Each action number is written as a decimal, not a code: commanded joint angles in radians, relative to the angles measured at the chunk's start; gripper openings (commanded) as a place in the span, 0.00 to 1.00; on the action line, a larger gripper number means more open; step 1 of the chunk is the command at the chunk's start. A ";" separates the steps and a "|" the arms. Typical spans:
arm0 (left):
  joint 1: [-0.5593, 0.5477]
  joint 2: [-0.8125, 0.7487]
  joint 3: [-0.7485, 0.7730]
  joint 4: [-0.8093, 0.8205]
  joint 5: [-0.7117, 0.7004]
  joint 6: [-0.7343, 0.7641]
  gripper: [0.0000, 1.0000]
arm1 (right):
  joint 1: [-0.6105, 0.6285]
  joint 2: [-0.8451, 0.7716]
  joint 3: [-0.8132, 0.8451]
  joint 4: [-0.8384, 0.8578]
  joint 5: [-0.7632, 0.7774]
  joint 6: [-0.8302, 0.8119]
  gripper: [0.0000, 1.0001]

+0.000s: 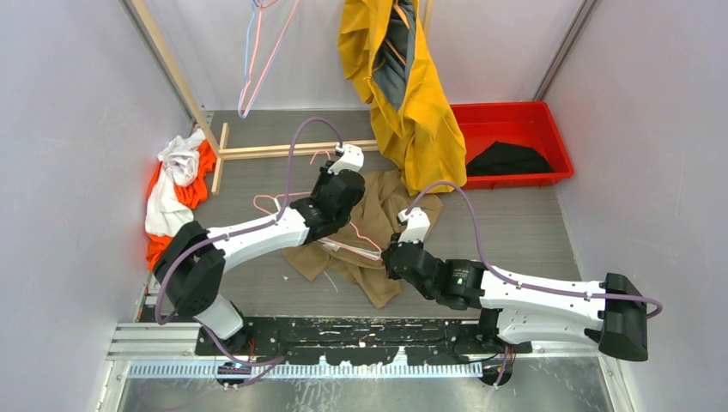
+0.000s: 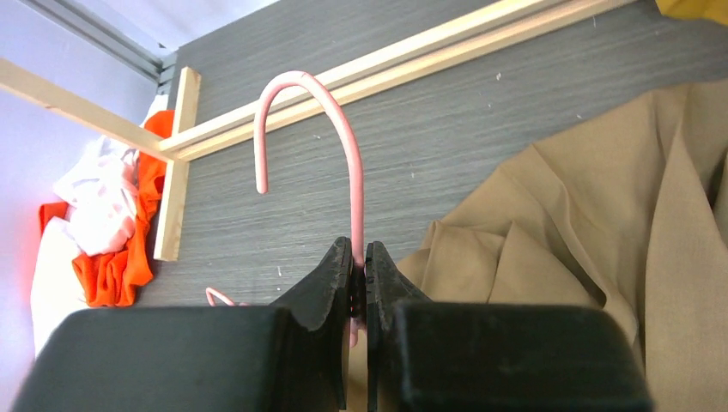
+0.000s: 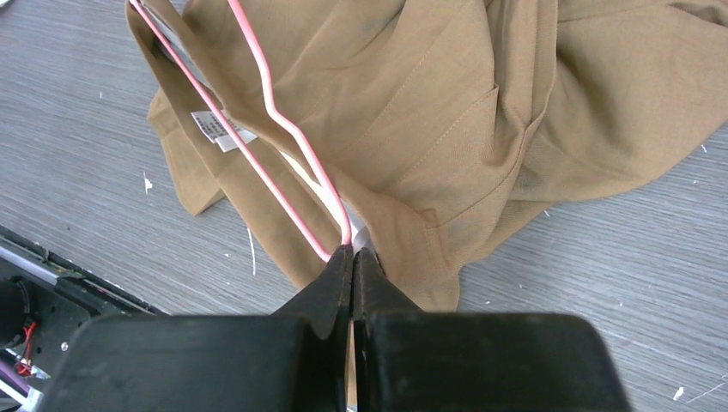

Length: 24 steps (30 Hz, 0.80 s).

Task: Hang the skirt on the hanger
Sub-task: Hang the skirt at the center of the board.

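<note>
The tan skirt (image 1: 388,196) lies crumpled on the grey table (image 1: 515,227) between my two arms. A thin pink wire hanger (image 1: 273,202) lies partly across and inside it. My left gripper (image 2: 360,257) is shut on the hanger's neck just below the hook (image 2: 302,81), which points toward the wooden bar. My right gripper (image 3: 352,251) is shut at the skirt's (image 3: 429,112) waistband edge, right where the hanger's (image 3: 283,129) end corner meets the fabric; a white label (image 3: 219,129) shows nearby. In the top view the left gripper (image 1: 333,176) sits above the skirt and the right gripper (image 1: 384,255) at its lower edge.
A yellow garment (image 1: 403,86) hangs at the back centre. A red bin (image 1: 558,176) with a dark cloth (image 1: 508,159) stands at the back right. An orange and white cloth pile (image 1: 176,189) lies at the left. A wooden rack base (image 1: 283,148) crosses the back, with spare hangers (image 1: 257,60) above.
</note>
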 commanded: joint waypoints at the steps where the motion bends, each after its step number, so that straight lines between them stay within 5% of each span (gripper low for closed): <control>1: -0.011 -0.056 -0.038 0.224 -0.107 0.072 0.00 | 0.006 -0.019 0.044 0.016 0.007 0.038 0.02; 24: -0.138 0.026 -0.204 1.148 -0.260 0.595 0.00 | 0.003 -0.073 0.077 -0.041 0.018 0.135 0.02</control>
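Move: Behind and to the right of the left hand, which already holds the pink hanger just under its hook, lies the skirt: about 13 cm back, 8 cm right and 15 cm below. The hanger's free left end sticks out some 16 cm left and 8 cm back of that hand, and the rack's floor bar lies roughly 10 cm ahead, 5 cm left and 17 cm below. From the right hand, holding the hanger's other end, the skirt lies 5 cm ahead, 5 cm left and 10 cm below. Lifting the hanger by its neck, the left hand rises about 5 cm above the skirt, easing back and right by roughly 2 cm each, while its fingers tip up some 20 degrees until nearly level. The right hand keeps its pinch on the hanger's right corner at the waistband, rising barely 1.5 cm with a slight roll, left side up. ##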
